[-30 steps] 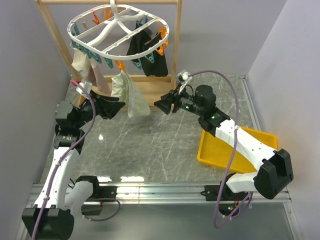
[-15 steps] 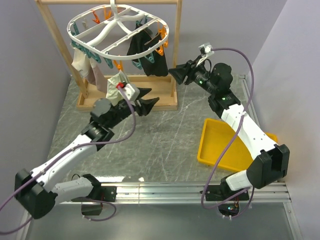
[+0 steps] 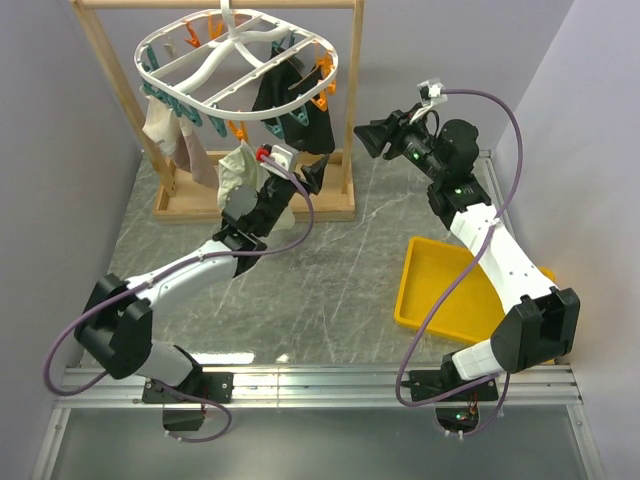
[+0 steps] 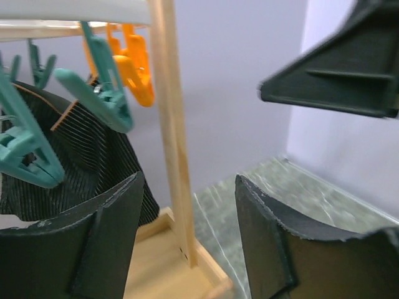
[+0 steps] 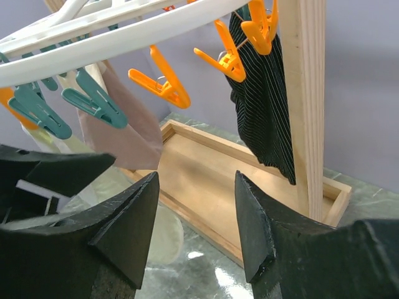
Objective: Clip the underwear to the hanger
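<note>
The white hanger (image 3: 240,62) hangs inside the wooden rack, ringed with teal and orange clips. The cream underwear (image 3: 236,176) dangles from its near edge under an orange clip (image 3: 240,130), and its lower part shows pale in the right wrist view (image 5: 163,233). My left gripper (image 3: 316,176) is open and empty beside the rack's right post (image 4: 174,124), to the right of the underwear. My right gripper (image 3: 366,136) is open and empty too, just right of that post, facing the hanger rim (image 5: 124,38). Both wrist views show jaws apart, left (image 4: 189,180) and right (image 5: 196,177), with nothing between them.
A black striped garment (image 3: 300,110) and a beige-pink cloth (image 3: 190,150) also hang from the hanger. The wooden rack's base (image 3: 320,205) lies on the marble table. A yellow tray (image 3: 450,295) sits at the right under my right arm. Grey walls close in on both sides.
My left gripper has moved from in front of the rack's middle to just left of its right post. My right gripper has risen and moved back toward that post. The underwear stays hanging.
</note>
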Available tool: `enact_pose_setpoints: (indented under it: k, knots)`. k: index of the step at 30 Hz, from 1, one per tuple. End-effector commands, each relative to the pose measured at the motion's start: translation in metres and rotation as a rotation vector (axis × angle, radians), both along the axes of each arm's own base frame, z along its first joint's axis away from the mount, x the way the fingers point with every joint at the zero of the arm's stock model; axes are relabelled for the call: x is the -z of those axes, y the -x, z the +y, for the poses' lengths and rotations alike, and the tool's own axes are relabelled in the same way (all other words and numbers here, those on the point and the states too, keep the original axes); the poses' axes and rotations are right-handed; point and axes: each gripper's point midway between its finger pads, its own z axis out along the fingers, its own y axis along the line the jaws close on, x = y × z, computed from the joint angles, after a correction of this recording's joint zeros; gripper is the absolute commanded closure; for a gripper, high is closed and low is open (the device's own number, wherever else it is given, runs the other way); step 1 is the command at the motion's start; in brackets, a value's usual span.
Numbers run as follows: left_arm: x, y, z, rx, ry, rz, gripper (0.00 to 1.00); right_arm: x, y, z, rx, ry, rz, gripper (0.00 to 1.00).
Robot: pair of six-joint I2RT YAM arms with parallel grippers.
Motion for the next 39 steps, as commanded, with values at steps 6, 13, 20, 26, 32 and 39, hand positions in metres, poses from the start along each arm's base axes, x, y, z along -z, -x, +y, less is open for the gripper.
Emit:
enact_pose_setpoints:
  k: [6, 13, 20, 26, 32, 39]
  knots:
    - [-0.051, -0.010, 0.024, -0.085, 0.179, -0.188, 0.31, -0.032, -0.004, -0.002, -0.016, -0.044, -0.076, 0.41]
    - [-0.056, -0.019, 0.026, -0.065, 0.216, -0.219, 0.30, -0.032, -0.010, -0.001, -0.027, -0.052, -0.068, 0.41]
    - [-0.051, -0.036, 0.021, -0.089, 0.220, -0.201, 0.33, -0.029, -0.013, -0.005, -0.031, -0.054, -0.058, 0.41]
    - [-0.055, -0.045, 0.016, -0.078, 0.257, -0.199, 0.35, -0.029, -0.014, -0.008, -0.041, -0.062, -0.057, 0.41]
    - [-0.063, -0.044, 0.012, -0.061, 0.270, -0.221, 0.39, -0.028, -0.011, -0.005, -0.070, -0.062, -0.058, 0.40]
    - [-0.061, -0.038, 0.010, -0.035, 0.262, -0.221, 0.66, -0.031, -0.009, -0.003, -0.087, -0.063, -0.070, 0.40]
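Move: The left hand, empty and pointing ahead-right and a little up, has the right-most teal clip on the hanger's near rim about 6 cm ahead, 1 cm left and 5 cm above it. The next teal clip is roughly 5 cm to the left of that one and 3 cm nearer; the black garment hangs beyond, some 12 cm ahead and 2 cm left of the hand. The underwear hangs about 14 cm left and 3 cm ahead. From the right hand the clip lies about 12 cm left, 2 cm ahead, 3 cm up. The left hand works its open fingers forward and up to the right-most teal clip, some 5 cm forward and 3 cm up in all: first forward, rising and edging left, then dipping slightly and drifting back right as it goes on forward, before a last short lift from below. The wrist tips the fingertips up by about 10 degrees and rolls its left side down by a little more than that, and at the end the fingers close from wide open to roughly a third around the clip's lower ends, while the empty right hand stays almost in place. ##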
